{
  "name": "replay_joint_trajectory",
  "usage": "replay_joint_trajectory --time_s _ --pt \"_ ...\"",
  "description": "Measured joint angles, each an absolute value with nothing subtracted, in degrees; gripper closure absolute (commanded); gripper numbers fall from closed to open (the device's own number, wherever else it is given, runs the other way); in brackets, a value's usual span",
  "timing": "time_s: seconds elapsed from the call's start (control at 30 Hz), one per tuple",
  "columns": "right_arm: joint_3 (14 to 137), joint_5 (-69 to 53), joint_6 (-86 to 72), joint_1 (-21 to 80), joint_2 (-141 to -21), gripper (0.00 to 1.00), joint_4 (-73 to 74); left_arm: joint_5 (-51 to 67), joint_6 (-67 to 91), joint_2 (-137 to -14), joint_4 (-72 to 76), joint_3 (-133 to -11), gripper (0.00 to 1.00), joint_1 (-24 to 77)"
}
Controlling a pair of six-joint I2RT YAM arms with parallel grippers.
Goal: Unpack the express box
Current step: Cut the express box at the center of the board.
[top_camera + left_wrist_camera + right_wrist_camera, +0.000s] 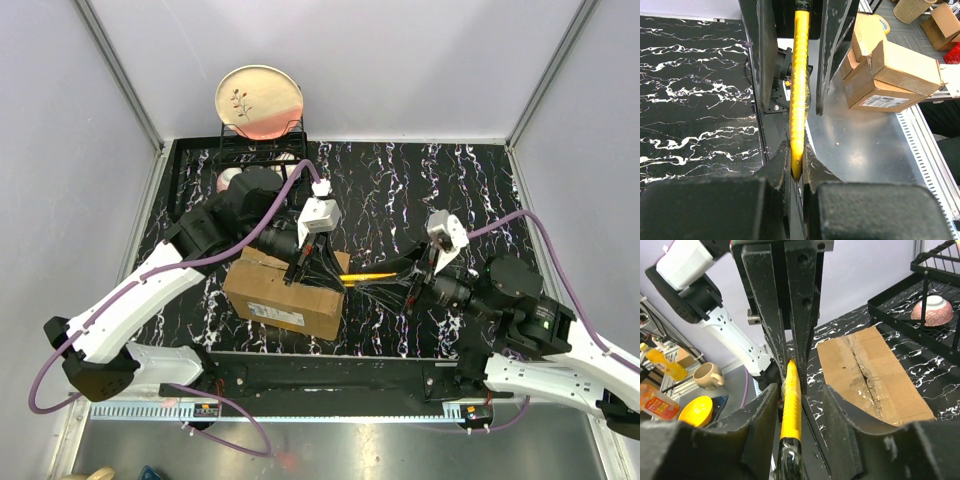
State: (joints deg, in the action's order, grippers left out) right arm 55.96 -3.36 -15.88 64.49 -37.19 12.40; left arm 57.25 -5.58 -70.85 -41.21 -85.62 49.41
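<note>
The express box (285, 292), a brown cardboard carton with a torn tape seam, lies on the black marbled table at centre left; the right wrist view shows its top (875, 367). A yellow box cutter (368, 275) hangs level between both arms, just right of the box. My left gripper (796, 167) is shut on one end of the cutter (799, 75). My right gripper (800, 415) straddles the other end of the cutter (791, 400) with its jaws apart, and gaps show on both sides. In the top view the left gripper (335, 272) and right gripper (405, 285) face each other.
A black dish rack (250, 160) at the back left holds a plate (259, 100) and a pink bowl (932, 310). Beyond the table's edge are stacked cardboard boxes (890, 70), a mug (707, 376) and a yellow bowl (696, 410).
</note>
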Motion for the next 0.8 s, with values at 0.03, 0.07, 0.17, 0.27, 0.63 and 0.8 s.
replay_joint_trajectory --time_s 0.03,0.07,0.17,0.27,0.63,0.8 --pt "55.96 -4.21 -15.92 64.49 -37.47 0.60 12.73 57.25 -5.65 -70.85 -41.23 -85.62 1.00 49.41" --pt "55.96 -4.69 -16.08 64.49 -37.54 0.63 13.04 57.23 -5.74 -70.85 -41.30 -85.62 1.00 49.41" --pt "55.99 -5.72 -16.34 64.49 -37.45 0.70 13.30 57.25 -5.78 -70.81 -41.56 -85.60 1.00 49.41" --pt "56.07 -5.96 -16.51 64.49 -36.88 0.77 13.30 57.23 -5.78 -70.57 -41.67 -85.43 1.00 49.41" --pt "56.12 -6.90 -16.45 64.49 -36.53 1.00 13.74 57.23 -5.74 -70.00 -41.23 -84.42 0.95 49.63" --pt "56.01 -6.70 -17.17 64.49 -35.68 1.00 13.82 55.42 -7.33 -69.73 -42.15 -84.27 0.07 49.78"
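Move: The yellow cutter is pinched by its near end in my left fingers and stretches to my right, its middle about 7 cm right of that hand and level with it. My half-open right fingers already straddle the cutter's other half, its middle about 1 cm back and 1 cm right of that hand point. The express box stands some 11 cm to the left of my left hand, 10 cm ahead and 29 cm below. I draw my right hand back about 1.5 cm as I close its fingers onto the cutter's handle, and keep squeezing there, the grip effort rising clearly. My left hand holds the other end almost still all the while, and only at the very end opens wide and lets go, sinking less than 1 cm. ##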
